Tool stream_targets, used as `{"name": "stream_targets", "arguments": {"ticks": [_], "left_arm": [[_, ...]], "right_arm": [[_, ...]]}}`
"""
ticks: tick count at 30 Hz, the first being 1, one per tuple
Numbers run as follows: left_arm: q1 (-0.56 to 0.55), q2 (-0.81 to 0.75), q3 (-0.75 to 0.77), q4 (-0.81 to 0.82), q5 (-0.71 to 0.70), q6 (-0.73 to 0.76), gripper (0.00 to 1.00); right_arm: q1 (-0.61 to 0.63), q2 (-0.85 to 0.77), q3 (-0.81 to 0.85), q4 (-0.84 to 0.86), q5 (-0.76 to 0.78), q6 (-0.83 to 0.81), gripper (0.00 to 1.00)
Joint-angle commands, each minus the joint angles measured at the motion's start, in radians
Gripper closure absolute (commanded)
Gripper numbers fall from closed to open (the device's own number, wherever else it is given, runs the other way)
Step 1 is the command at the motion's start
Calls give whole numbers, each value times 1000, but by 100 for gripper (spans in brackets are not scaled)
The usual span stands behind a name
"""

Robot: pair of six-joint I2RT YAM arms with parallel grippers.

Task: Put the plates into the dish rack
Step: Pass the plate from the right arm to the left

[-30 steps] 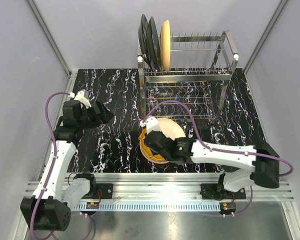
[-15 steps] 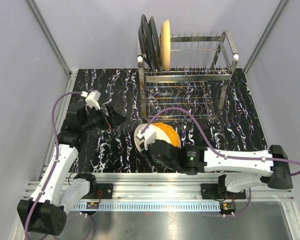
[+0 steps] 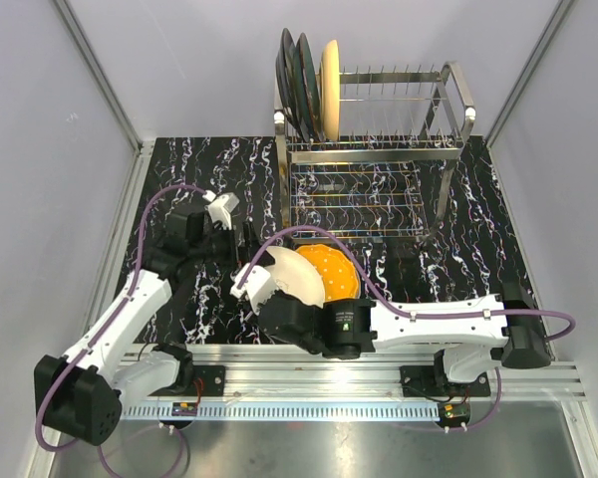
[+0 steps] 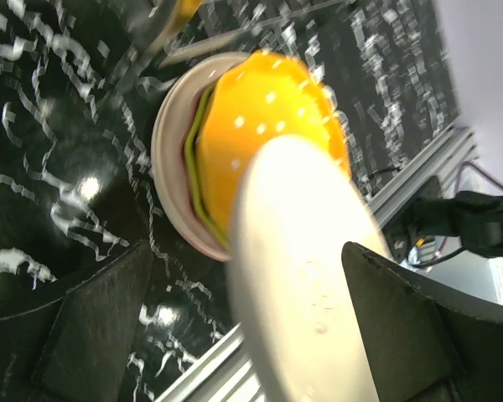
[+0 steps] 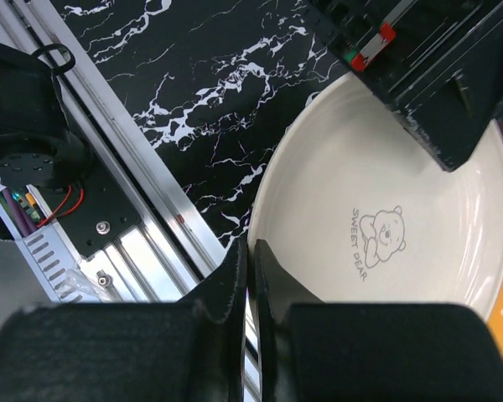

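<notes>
My right gripper is shut on the rim of a cream plate with a small bear print and holds it tilted up, left of the stack. My left gripper is open; the cream plate lies between its fingers, with a gap on the left side. An orange plate tops a stack, over a green one and a pink one. The chrome dish rack stands at the back and holds three dark plates and a cream-yellow plate at its left end.
The table has a black marbled mat. An aluminium rail runs along the near edge, close under the held plate. Purple cables loop from both arms. Grey walls enclose the left, right and back.
My right gripper has lifted the cream plate off the stack, uncovering the orange plate, and swung it left and upright. My left gripper has moved right, around the plate.
</notes>
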Motion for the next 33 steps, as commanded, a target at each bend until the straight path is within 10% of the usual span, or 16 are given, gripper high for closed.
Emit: {"name": "stream_targets", "arguments": {"ticks": [1,8,24,33], "left_arm": [[-7,12,66,-54,-40,30,1],[-7,4,63,-60,87,-26,9],[-5,-56,32,6,263,-170,96],[-4,-30,58,-13,191,-194,100]], "right_arm": [[31,9,68,-13,123,-45,100],[51,26,39,32,186,-67,100],[53,0,-24,53,251,-124,93],[57,21,39,-103,335,-68,46]]}}
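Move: The white plate, still pinched by the right gripper, has its middle about 9 cm right of the open left gripper, 4 cm back and some 4 cm lower; its near-left rim already stands between the left fingers. Beyond it the plate stack lies about 14 cm right, 3 cm back and 12 cm below the left gripper. From the right gripper, the left one is roughly 10 cm ahead and 3 cm left, the white plate's middle 6 cm ahead and 6 cm right. Close the left gripper from wide open onto the white plate's rim while easing it back and slightly right, with a small dip and then a rise to about 3 cm up. Hold the right grip at first, tipping that hand some 10 degrees downward; once the left fingers have shut, open the right ones about halfway and slide them a little right and forward, with the rim still between them. ##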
